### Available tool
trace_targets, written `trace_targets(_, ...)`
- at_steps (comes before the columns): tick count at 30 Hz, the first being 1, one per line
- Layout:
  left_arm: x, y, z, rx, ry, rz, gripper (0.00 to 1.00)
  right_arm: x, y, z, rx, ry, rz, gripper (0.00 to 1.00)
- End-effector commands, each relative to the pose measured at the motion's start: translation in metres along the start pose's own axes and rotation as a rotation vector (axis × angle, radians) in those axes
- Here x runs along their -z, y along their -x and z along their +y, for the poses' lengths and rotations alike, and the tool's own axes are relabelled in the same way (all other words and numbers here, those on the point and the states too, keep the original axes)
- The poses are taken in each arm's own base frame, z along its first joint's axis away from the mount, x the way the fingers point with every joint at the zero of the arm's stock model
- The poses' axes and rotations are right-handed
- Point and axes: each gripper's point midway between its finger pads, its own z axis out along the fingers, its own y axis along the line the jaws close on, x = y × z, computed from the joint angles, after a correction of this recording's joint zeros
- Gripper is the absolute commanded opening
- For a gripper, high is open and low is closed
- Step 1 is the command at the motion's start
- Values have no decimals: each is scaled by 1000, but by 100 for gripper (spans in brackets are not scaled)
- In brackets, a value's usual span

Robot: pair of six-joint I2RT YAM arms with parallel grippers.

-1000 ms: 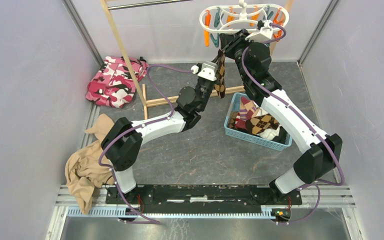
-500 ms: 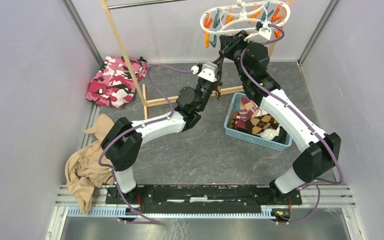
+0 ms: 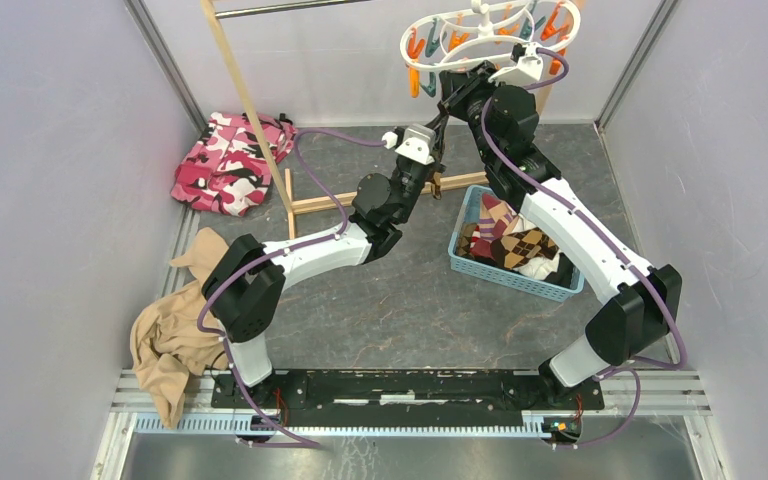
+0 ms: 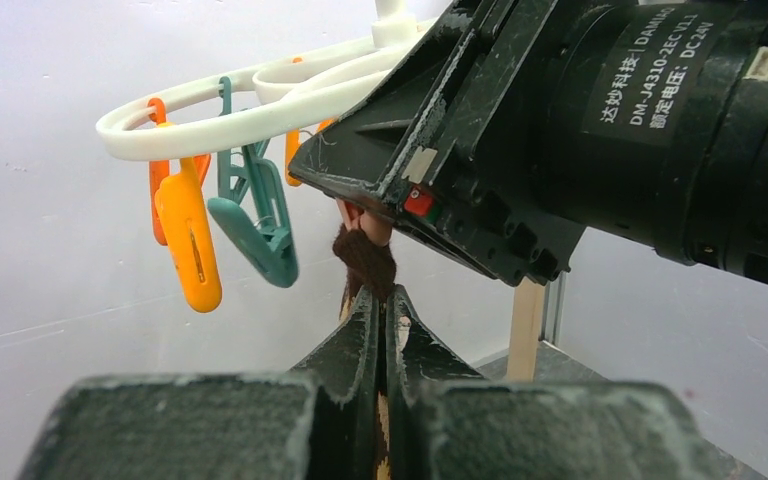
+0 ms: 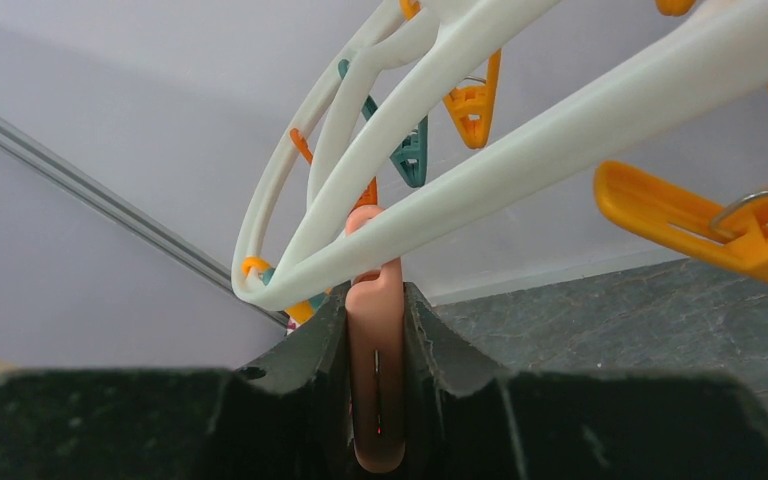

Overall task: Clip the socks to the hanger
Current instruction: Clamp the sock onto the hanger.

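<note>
My left gripper (image 4: pixel 382 298) is shut on a brown argyle sock (image 4: pixel 368 262). It holds the sock's dark cuff up against the lower tip of a salmon-orange clothespin (image 4: pixel 364 222). That clothespin (image 5: pixel 375 380) hangs from the white oval hanger (image 5: pixel 520 170), and my right gripper (image 5: pixel 375 295) is shut on its handles. From above, both grippers meet under the hanger (image 3: pixel 490 30) at the back right, with the left gripper (image 3: pixel 438 135) just below the right gripper (image 3: pixel 450 88). More socks (image 3: pixel 520 245) lie in a blue basket.
The blue basket (image 3: pixel 560 288) sits under my right arm. A wooden rack frame (image 3: pixel 245 100) leans at the back left, next to a pink camouflage cloth (image 3: pixel 225 165). A tan garment (image 3: pixel 165 345) lies at the near left. Orange and teal clothespins (image 4: pixel 250 215) dangle close by.
The sock has turned edge-on, and the left gripper still holds its cuff up to the clothespin. The right jaws have closed slightly on the pin, and the hanger has shifted a little.
</note>
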Motion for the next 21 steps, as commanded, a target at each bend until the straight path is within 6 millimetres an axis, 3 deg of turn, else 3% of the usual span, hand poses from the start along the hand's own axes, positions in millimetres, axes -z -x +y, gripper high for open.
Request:
trace_targets(1,-2,38,13,45,52,-83,2,4,-13,-15,25,-53,44,23)
trace_targets(5,-2,37,16,49,62,-77,2,6,-9,-14,28,-46,36,43)
trace_targets(15,-4,36,26,79,87,-75,2,15,3,-12,26,-16,1,65)
trace_targets(19,-5,39,31,96,91,-78,2,21,14,-9,25,31,-18,80)
trace_targets(21,-6,39,32,105,89,-80,2,24,19,-6,22,63,-25,98)
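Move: The right fingers already squeeze the pink clip, its body right at the hand point. The sock's top, pinched in the left fingers, lies between its jaws about 3 cm below and 1 cm nearer the base. A green clip hangs some 5 cm to the right hand's left and an orange clip about 8 cm to its right, both about level ahead and in height. From the left hand the pink clip is some 4 cm ahead, 1 cm right and 4 cm up. Letting go of the pink clip's handles, the right fingers spread from a narrow gap to nearly wide open while the hand sinks about 3 cm below the hanger's rim, easing a little right and back at the end. The left hand keeps its pinch on the sock just under the clip, drifting about 1.5 cm forward and left. ##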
